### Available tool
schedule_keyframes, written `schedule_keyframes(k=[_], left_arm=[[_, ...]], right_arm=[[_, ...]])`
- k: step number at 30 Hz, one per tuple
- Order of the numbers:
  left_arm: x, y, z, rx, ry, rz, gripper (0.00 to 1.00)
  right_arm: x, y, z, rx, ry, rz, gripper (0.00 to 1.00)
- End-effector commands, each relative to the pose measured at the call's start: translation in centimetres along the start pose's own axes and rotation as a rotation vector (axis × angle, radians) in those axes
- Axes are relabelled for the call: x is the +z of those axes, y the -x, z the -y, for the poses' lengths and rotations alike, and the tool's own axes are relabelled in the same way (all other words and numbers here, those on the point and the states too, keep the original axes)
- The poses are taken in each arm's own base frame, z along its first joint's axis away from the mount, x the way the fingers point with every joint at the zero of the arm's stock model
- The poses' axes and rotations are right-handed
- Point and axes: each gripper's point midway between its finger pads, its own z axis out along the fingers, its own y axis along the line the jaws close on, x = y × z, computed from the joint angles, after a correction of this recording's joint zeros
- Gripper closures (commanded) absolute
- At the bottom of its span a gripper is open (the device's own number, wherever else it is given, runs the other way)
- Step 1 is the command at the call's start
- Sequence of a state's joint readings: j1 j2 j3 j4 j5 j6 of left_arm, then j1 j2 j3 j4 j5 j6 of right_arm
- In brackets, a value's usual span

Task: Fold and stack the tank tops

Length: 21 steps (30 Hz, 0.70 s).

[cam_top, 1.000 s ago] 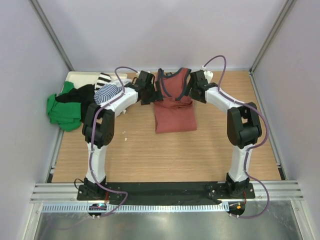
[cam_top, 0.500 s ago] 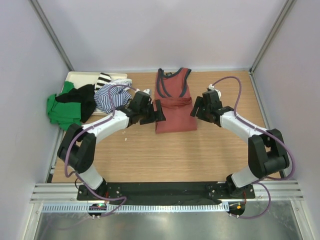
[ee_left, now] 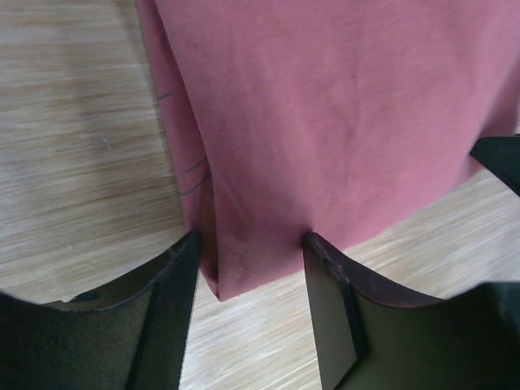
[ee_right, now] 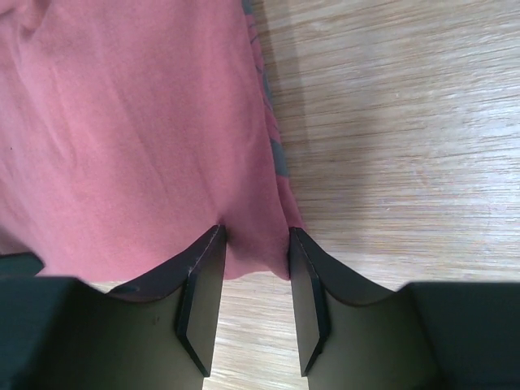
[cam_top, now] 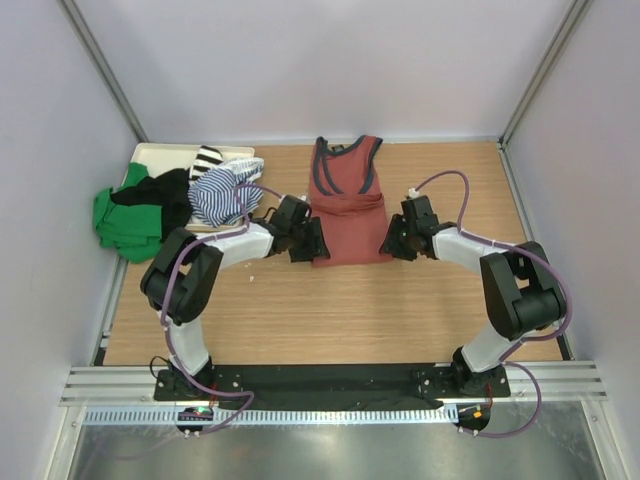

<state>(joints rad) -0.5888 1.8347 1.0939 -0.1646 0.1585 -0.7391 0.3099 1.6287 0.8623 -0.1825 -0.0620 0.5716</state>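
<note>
The brick-red tank top (cam_top: 347, 205) lies flat on the wooden table, straps toward the back wall, its sides folded in. My left gripper (cam_top: 312, 243) is down at its near left hem corner. In the left wrist view the open gripper (ee_left: 250, 244) straddles that corner of red cloth (ee_left: 325, 106). My right gripper (cam_top: 390, 243) is at the near right hem corner. In the right wrist view its fingers (ee_right: 256, 240) stand apart with slightly puckered red cloth (ee_right: 122, 122) between them. The navy-and-white striped tank top (cam_top: 222, 190) sits in the pile at back left.
A white tray (cam_top: 150, 152) stands in the back left corner. Green cloth (cam_top: 120, 220), black cloth (cam_top: 160, 190) and a black-and-white striped piece (cam_top: 207, 158) are heaped on and around it. Grey walls enclose the table on three sides.
Both arms came from the top's strap end toward me, down to the near hem corners. Both pairs of jaws have narrowed around the cloth.
</note>
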Motion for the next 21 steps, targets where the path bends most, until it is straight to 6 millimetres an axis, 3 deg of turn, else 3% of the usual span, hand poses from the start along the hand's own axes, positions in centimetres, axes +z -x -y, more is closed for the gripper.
schedule_keyframes(k=[1,7,8,10,12,13,15,18,21], left_arm=[[0.3,0.8,0.7,-0.010,-0.013,0.030,0.47],[0.2,-0.4,-0.4,-0.016,0.026,0.025,0.54],[0.2,-0.7,-0.6,-0.019,0.028,0.019,0.62],[0.0,-1.1,-0.5,-0.020,0.022,0.013,0.66],[-0.3,-1.4,-0.5,-0.022,0.021,0.019,0.64],[-0.4,-2.1,-1.1,-0.021,0.044,0.021,0.55],[-1.1,-2.1,-1.0,-0.019,0.043,0.043,0.52],[-1.4,-2.5,-1.2,-0.023,0.045,0.047,0.61],[-1.1,-3.0,-1.3,-0.024,0.042,0.030,0.79]], right_arm=[[0.0,0.4,-0.1,0.018,0.020,0.027,0.57],[-0.4,0.0,0.4,0.038,0.027,0.034,0.56],[-0.5,0.0,0.4,0.039,0.029,0.034,0.57],[-0.8,-0.1,0.5,0.046,0.032,0.042,0.60],[-1.0,-0.3,0.6,0.044,0.038,0.039,0.66],[-1.0,-0.3,0.6,0.047,0.038,0.038,0.67],[-0.9,-0.3,0.6,0.039,0.043,0.033,0.74],[-0.8,-0.6,0.5,0.024,0.048,0.017,0.90],[-0.9,-1.0,0.5,0.023,0.054,0.007,0.97]])
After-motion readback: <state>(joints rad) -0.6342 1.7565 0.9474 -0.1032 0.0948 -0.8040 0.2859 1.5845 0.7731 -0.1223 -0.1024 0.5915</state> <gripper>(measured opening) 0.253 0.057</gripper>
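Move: The left hand straddles the red tank top's near left corner, whose tip lies about 2 cm back and 1 cm below the hand point. The right hand straddles the near right corner, its tip some 1 cm back and 1 cm below. The crosswise fold's middle is roughly 14 cm ahead of both hands, about 6 cm right of the left hand and 8 cm left of the right. The striped top lies around 18 cm ahead and 20 cm left of the left hand. Both hands close on the folded red tank top's near corners and pinch them at the table. The left first settles about 1 cm down, then draws back some 3 cm towards the corner tip, its fingers reopening briefly before narrowing further; the right eases back only about 1 cm and shuts almost fully on its corner. ##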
